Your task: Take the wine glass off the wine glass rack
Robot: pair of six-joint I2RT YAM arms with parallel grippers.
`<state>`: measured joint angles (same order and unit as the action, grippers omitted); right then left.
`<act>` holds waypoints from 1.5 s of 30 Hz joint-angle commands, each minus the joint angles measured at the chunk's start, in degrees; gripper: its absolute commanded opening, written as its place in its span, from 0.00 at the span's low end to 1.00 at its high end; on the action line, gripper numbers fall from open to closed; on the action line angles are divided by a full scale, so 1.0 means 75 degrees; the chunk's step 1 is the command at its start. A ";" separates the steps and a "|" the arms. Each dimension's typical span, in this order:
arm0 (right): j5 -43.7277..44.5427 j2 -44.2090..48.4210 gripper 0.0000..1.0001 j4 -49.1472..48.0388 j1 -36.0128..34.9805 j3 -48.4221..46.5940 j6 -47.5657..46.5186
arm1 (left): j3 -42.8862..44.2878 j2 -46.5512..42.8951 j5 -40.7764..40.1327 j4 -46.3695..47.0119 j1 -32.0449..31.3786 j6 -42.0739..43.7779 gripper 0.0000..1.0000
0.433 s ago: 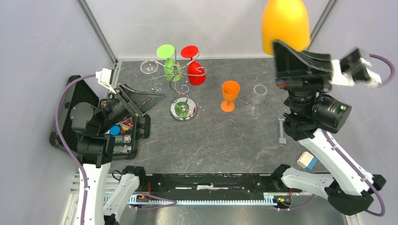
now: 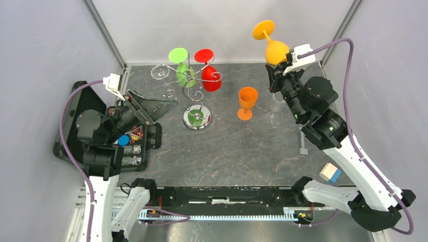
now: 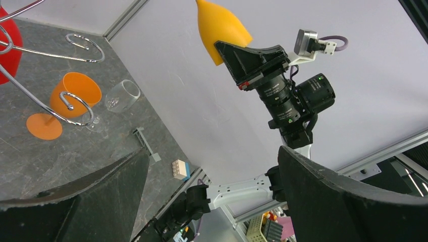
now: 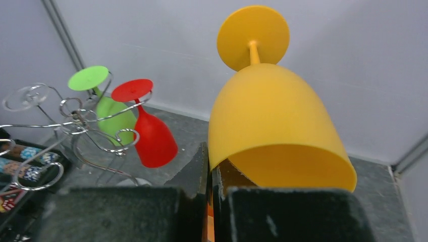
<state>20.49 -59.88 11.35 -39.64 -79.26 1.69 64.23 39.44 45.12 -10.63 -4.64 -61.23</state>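
Observation:
The wine glass rack [image 2: 196, 119] is a chrome wire stand at the back left of the table. A green glass [image 2: 183, 73], a red glass [image 2: 211, 78] and a clear glass [image 2: 160, 71] hang upside down from its curled arms. My right gripper [image 2: 277, 69] is shut on the rim of a yellow wine glass [image 2: 276, 50]. It holds the glass foot-up in the air at the back right, clear of the rack. In the right wrist view one finger [image 4: 194, 174] is outside the yellow glass's [image 4: 270, 113] wall and the other is inside. My left gripper [image 2: 154, 107] is open and empty, left of the rack.
An orange glass [image 2: 247, 102] stands upright on the table right of the rack. A clear glass [image 3: 122, 95] stands beside it, mostly hidden by my right arm from above. A black tray [image 2: 134, 147] of small parts lies at the left. A white-and-blue block [image 2: 330, 172] and a grey bar [image 2: 303, 144] lie at the right.

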 commanded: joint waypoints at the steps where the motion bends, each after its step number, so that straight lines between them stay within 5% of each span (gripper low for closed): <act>1: 0.0756 0.0423 0.00 0.0200 -0.0012 -0.0254 -0.0775 | -0.0001 -0.0042 -0.0040 0.0085 0.0008 0.0289 1.00; 7: 0.0703 0.0573 0.00 0.0736 -0.0012 -0.0400 -0.0829 | -0.0021 -0.0050 -0.0062 0.0082 0.0012 0.0289 1.00; 20: 0.0783 -0.0601 0.00 0.4594 0.0181 -0.2170 -0.1012 | -0.0114 -0.0123 -0.0031 0.0082 0.0010 0.0300 1.00; 24: 0.0371 -0.1145 0.00 0.5043 0.1157 -0.2329 -0.1046 | -0.0132 -0.0162 0.0007 0.0074 0.0010 0.0302 1.00; 30: -0.1369 -0.1568 0.00 0.4955 0.4199 -0.1951 -0.0873 | -0.0199 -0.0254 0.0051 -0.0106 0.0014 0.0450 1.00; 34: -0.2196 -0.1920 0.00 0.4912 0.5436 -0.1376 -0.0724 | -0.0214 -0.0263 0.0124 -0.0206 0.0003 0.0555 1.00; 45: -0.2338 -0.2177 0.00 0.5392 0.5859 -0.0193 -0.0638 | -0.0133 -0.0304 -0.0073 -0.0762 0.0009 0.1112 1.00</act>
<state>4.49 -77.34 51.05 4.25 -82.48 -3.70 62.94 37.71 45.10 -15.11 -4.64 -56.84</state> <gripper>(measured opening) 0.014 0.994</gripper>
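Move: The right hand, holding the yellow wine glass by its rim, is high above the table. The free table spot right of the clear glass lies about 21 cm to its right, 5 cm ahead and 47 cm below. The clear glass stands about 12 cm right and 6 ahead, the orange glass straight ahead some 7 cm, both about 38 below; the grey bracket lies 24 right and 6 back. From the left hand, the spot is roughly 50 cm right, 18 ahead, 46 below. Still pinching the yellow glass at the rim, the right hand first eases back and right a few centimetres, then sweeps right past the clear glass while sinking, and ends going almost straight down towards the free table. It travels about 21 cm right and 23 cm down in all, tipping the fingers down some 50 degrees so the glass's foot swings downward. ##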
